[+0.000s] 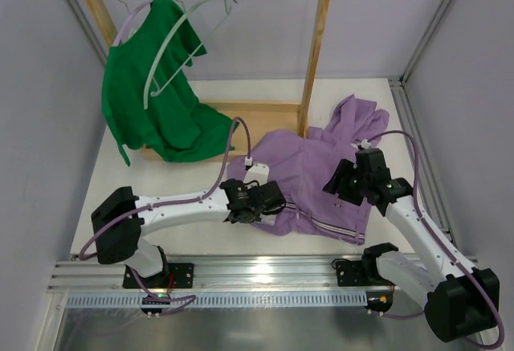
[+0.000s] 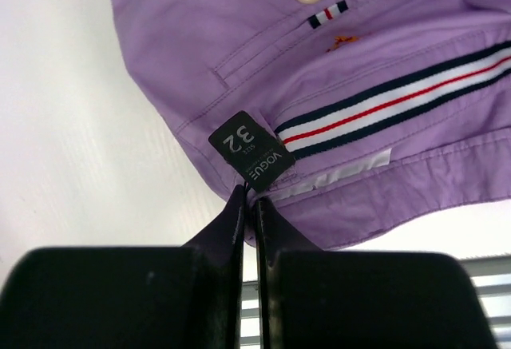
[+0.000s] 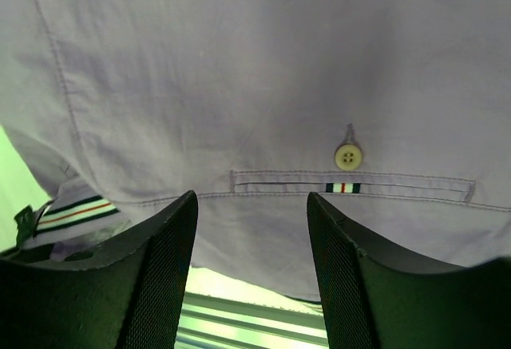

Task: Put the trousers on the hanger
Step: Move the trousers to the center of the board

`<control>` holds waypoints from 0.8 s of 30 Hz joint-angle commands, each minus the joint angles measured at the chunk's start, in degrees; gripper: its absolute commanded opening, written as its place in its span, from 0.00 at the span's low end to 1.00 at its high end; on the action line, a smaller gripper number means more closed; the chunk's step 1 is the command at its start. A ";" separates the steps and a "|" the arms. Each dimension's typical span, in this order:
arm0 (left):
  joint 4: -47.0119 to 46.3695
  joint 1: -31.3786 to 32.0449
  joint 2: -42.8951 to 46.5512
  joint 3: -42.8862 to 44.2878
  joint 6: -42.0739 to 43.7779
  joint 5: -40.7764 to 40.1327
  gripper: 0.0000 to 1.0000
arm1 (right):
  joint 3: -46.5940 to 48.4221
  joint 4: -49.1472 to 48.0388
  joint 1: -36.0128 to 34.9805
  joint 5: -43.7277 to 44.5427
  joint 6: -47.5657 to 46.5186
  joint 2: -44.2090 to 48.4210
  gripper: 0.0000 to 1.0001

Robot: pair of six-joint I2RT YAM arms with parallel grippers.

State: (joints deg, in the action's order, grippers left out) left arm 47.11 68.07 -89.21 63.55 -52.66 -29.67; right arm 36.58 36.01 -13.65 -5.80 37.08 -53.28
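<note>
The lilac trousers (image 1: 321, 166) lie crumpled on the white table, right of centre, waistband toward the near edge. My left gripper (image 1: 273, 204) is at the waistband's left corner. In the left wrist view that gripper (image 2: 251, 197) is shut on the trousers' (image 2: 239, 53) waistband edge, just under a black size tag (image 2: 257, 151) and beside the striped band. My right gripper (image 1: 339, 182) hovers over the trousers' right side. It stands open (image 3: 251, 205) over the trousers (image 3: 255, 69), in front of a buttoned pocket, gripping nothing. The pale grey-green hanger (image 1: 173, 46) hangs tilted on the rack's rail.
A wooden clothes rack (image 1: 317, 46) stands at the back of the table. A dark green T-shirt (image 1: 152, 102) on a lavender hanger (image 1: 132, 22) hangs at its left and drapes onto the rack's base. A metal rail (image 1: 257, 275) runs along the near edge.
</note>
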 commanded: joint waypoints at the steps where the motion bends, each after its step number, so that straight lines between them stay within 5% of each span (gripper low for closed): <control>1: 3.24 -1.10 1.84 -1.49 -3.93 -4.07 0.00 | 3.40 -1.21 -0.24 -5.17 -5.34 0.02 0.60; 14: 9.40 -1.37 8.61 -8.26 -11.05 -7.16 0.06 | 3.33 -2.70 -10.78 -2.37 -3.51 -2.44 0.62; 19: 7.65 -1.37 13.95 -10.29 -11.32 -4.17 0.59 | 4.11 -3.14 -10.96 -1.14 -3.42 -3.06 0.62; 24: -1.48 -2.85 20.12 -14.05 -10.18 4.08 0.81 | 4.91 -4.45 -10.96 -2.98 -3.86 -2.54 0.62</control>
State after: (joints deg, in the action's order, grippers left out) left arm 52.27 66.52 -72.79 51.68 -62.52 -30.20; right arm 39.11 34.13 -24.32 -8.27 33.10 -56.29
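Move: My left hand already pinches the waistband corner of the trousers beside the black label, which sits about 1 cm ahead. It is going to bare board some 6 cm to its left, 1 cm back and 4 cm down; the rack's front bar is roughly 16 cm ahead and 12 cm left. From my open right hand the label lies about 17 cm left, 5 cm back and 4 cm lower, with a pocket button almost straight below, 1 cm back and 1 cm right. I keep the waistband corner pinched and drag it left across the board for about 7 cm, easing slightly back as my left hand turns some 10 degrees counter-clockwise, then spread the fingers wide, let go and start to lift. Meanwhile my right hand, fingers still open above the cloth, swings about 5 cm left and turns counter-clockwise. ##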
